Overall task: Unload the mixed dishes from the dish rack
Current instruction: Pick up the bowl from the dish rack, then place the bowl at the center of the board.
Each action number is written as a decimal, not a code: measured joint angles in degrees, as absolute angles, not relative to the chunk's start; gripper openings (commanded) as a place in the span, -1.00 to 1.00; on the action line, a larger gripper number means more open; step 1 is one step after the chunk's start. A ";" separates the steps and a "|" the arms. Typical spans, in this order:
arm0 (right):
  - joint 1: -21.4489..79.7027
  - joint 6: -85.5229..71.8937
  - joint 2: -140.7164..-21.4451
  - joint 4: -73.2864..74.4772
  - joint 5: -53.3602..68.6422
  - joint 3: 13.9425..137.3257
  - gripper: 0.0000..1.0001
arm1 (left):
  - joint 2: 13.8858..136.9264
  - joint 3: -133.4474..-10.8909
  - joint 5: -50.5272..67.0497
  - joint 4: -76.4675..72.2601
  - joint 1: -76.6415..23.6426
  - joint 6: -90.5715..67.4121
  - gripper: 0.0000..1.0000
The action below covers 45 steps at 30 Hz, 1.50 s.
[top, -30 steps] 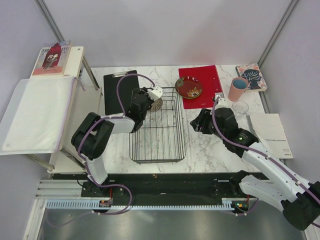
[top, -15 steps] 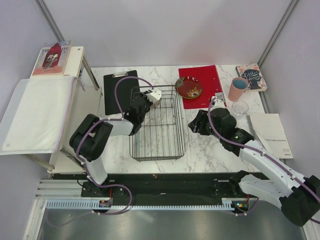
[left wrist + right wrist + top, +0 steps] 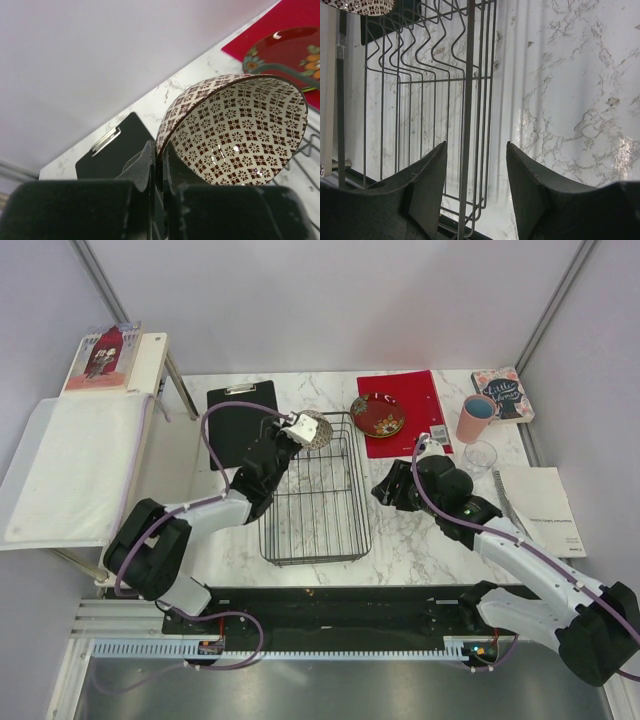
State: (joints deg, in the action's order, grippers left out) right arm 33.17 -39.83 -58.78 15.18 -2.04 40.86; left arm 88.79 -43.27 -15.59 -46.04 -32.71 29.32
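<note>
My left gripper (image 3: 296, 428) is shut on the rim of the beige mesh-patterned bowl (image 3: 314, 430), held above the far left corner of the black wire dish rack (image 3: 345, 536). In the left wrist view the bowl (image 3: 235, 130) is tilted on edge with its rim between my fingers (image 3: 145, 165). My right gripper (image 3: 383, 490) is open and empty just right of the rack; its wrist view shows the rack's bars (image 3: 468, 100) between the fingertips. The dark red patterned plate (image 3: 378, 415), the pink cup (image 3: 475, 418) and the small clear glass (image 3: 481, 456) stand on the table. The grey mug and green plate are out of view.
A black clipboard (image 3: 238, 425) lies left of the rack. A red mat (image 3: 410, 425) lies under the red plate. A small book (image 3: 503, 393) and a booklet (image 3: 540, 508) lie at the right. A side shelf with a cloth (image 3: 70, 470) stands at the left.
My left gripper has lifted the bowl up and towards the far edge of the rack. My right gripper has shifted a little left towards the rack.
</note>
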 measured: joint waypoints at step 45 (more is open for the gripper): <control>33.15 -38.17 -55.96 24.62 -3.44 53.80 0.19 | 89.60 -76.97 10.83 31.77 -43.18 -42.15 -0.97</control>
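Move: The left hand already pinches the bowl by its rim; the right gripper, where the bowl is to be taken, lies about 22 cm right, 17 cm back and 5 cm lower. The rack's middle is some 12 cm back, 5 cm right and 16 cm below this left hand; the patterned plate is about 11 cm ahead, 23 cm right, 22 cm below. From the right hand, the bowl is roughly 17 cm ahead, 17 cm left and 5 cm higher. Left arcs the bowl back-right about 20 cm, fingers tipping steeply down; open right hand rises, dips to meet it. ##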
